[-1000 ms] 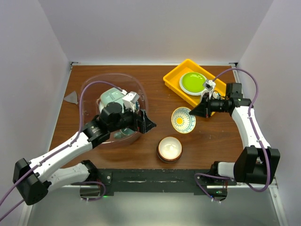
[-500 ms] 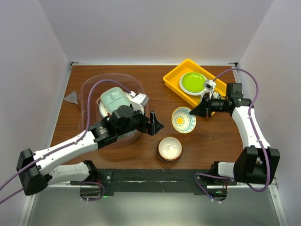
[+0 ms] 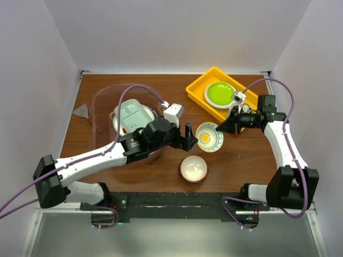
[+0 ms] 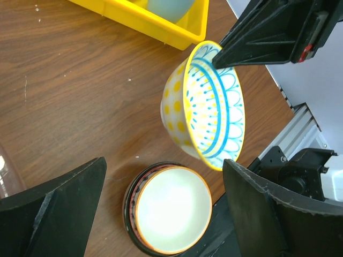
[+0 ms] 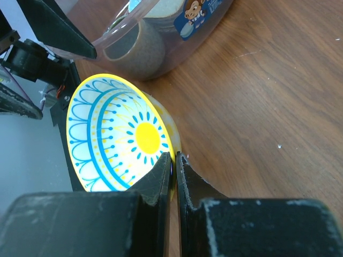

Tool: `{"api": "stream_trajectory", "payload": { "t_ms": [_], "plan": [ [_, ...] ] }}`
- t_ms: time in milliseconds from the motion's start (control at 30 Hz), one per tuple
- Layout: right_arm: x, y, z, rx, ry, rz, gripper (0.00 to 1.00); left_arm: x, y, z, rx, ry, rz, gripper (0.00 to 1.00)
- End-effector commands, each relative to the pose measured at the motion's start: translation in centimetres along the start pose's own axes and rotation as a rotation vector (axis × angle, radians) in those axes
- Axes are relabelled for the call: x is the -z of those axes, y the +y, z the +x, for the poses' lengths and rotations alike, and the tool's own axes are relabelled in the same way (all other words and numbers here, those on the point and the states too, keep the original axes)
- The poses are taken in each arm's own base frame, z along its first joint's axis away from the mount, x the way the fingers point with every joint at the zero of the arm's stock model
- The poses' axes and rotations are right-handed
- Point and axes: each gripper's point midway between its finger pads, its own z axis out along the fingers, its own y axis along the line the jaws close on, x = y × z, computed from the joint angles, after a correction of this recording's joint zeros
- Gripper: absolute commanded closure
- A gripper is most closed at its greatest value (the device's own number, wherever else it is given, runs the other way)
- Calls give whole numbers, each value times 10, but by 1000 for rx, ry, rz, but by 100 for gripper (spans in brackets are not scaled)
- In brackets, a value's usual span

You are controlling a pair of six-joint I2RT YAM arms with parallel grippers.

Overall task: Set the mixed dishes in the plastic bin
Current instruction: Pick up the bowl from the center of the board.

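My right gripper point(image 3: 221, 127) point(image 5: 173, 156) is shut on the rim of a small blue-and-yellow patterned bowl point(image 3: 208, 137) point(image 5: 115, 134), which it holds tilted well above the table. Just left of that bowl my left gripper point(image 3: 189, 138) point(image 4: 163, 163) stands open with nothing between its fingers. The left wrist view shows the patterned bowl point(image 4: 206, 107) ahead. A small white bowl with a dark, orange-edged rim point(image 3: 193, 169) point(image 4: 170, 210) sits on the table below the left gripper. The plastic bin point(image 3: 101, 104) point(image 5: 185, 29) at the left holds a pale mint dish point(image 3: 130, 113) on other crockery.
A yellow tray point(image 3: 197, 89) point(image 4: 155, 24) at the back right holds a lime-green plate point(image 3: 220, 93). A small grey triangular piece point(image 3: 81, 111) lies left of the bin. White walls close in the table on three sides.
My left arm has swung right, out from over the bin, until its open gripper is beside the patterned bowl. The right arm and the bowl it holds have not moved.
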Motion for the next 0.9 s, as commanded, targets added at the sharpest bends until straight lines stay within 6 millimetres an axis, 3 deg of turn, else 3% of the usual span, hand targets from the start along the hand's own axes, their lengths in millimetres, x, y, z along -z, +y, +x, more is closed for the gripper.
{"api": "stream_trajectory", "payload": {
  "t_ms": [0, 67, 167, 367, 467, 500, 600, 700, 833, 867],
  "plan": [
    [3, 8, -10, 44, -37, -26, 100, -2, -28, -36, 24, -110, 31, 6],
    [2, 8, -10, 45, -37, -27, 100, -6, -32, -42, 23, -121, 18, 7],
    [3, 8, -11, 47, -40, -27, 100, -27, -23, -29, -10, -68, -71, 12],
    [4, 10, -11, 57, -41, -27, 100, -48, -9, -20, -74, -29, -207, 40],
    [4, 11, -11, 58, -40, -28, 100, -52, -7, -21, -106, -23, -238, 61],
    [4, 11, -10, 61, -40, -29, 100, -53, -7, -21, -114, -20, -245, 74],
    [4, 12, -10, 68, -40, -34, 100, -52, -7, -27, -132, -29, -262, 100],
    [6, 20, -12, 96, -49, -61, 100, -46, -11, -38, -133, -62, -253, 100],
    [10, 36, -12, 152, -59, -108, 65, -26, -15, -55, -131, -126, -216, 100],
    [11, 39, -12, 163, -62, -116, 46, -15, -16, -66, -120, -158, -203, 100]
  ]
}}
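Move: The patterned bowl hangs tilted in the air, its middle some 7 cm to the left hand's right, 2 cm ahead and 3 cm lower. The stacked bowls stand below, about 8 cm back and 3 cm right of the left hand; the yellow bin lies roughly 22 cm ahead and 17 cm right. The right hand still pinches the patterned bowl's rim, the bowl's middle about 4 cm back, 4 cm left and 1 cm below that hand. Rightward first, about 4 cm and slightly rising, the left hand comes at the patterned bowl, then goes forward some 4 cm while dipping, rolling about 15 degrees with its left side up. Its wide-open fingers shut on the bowl's near-left rim and pinch it, and the hand eases up a little. The right hand holds still until then, opens partway to let go of the rim and starts drawing back about 1 cm. ##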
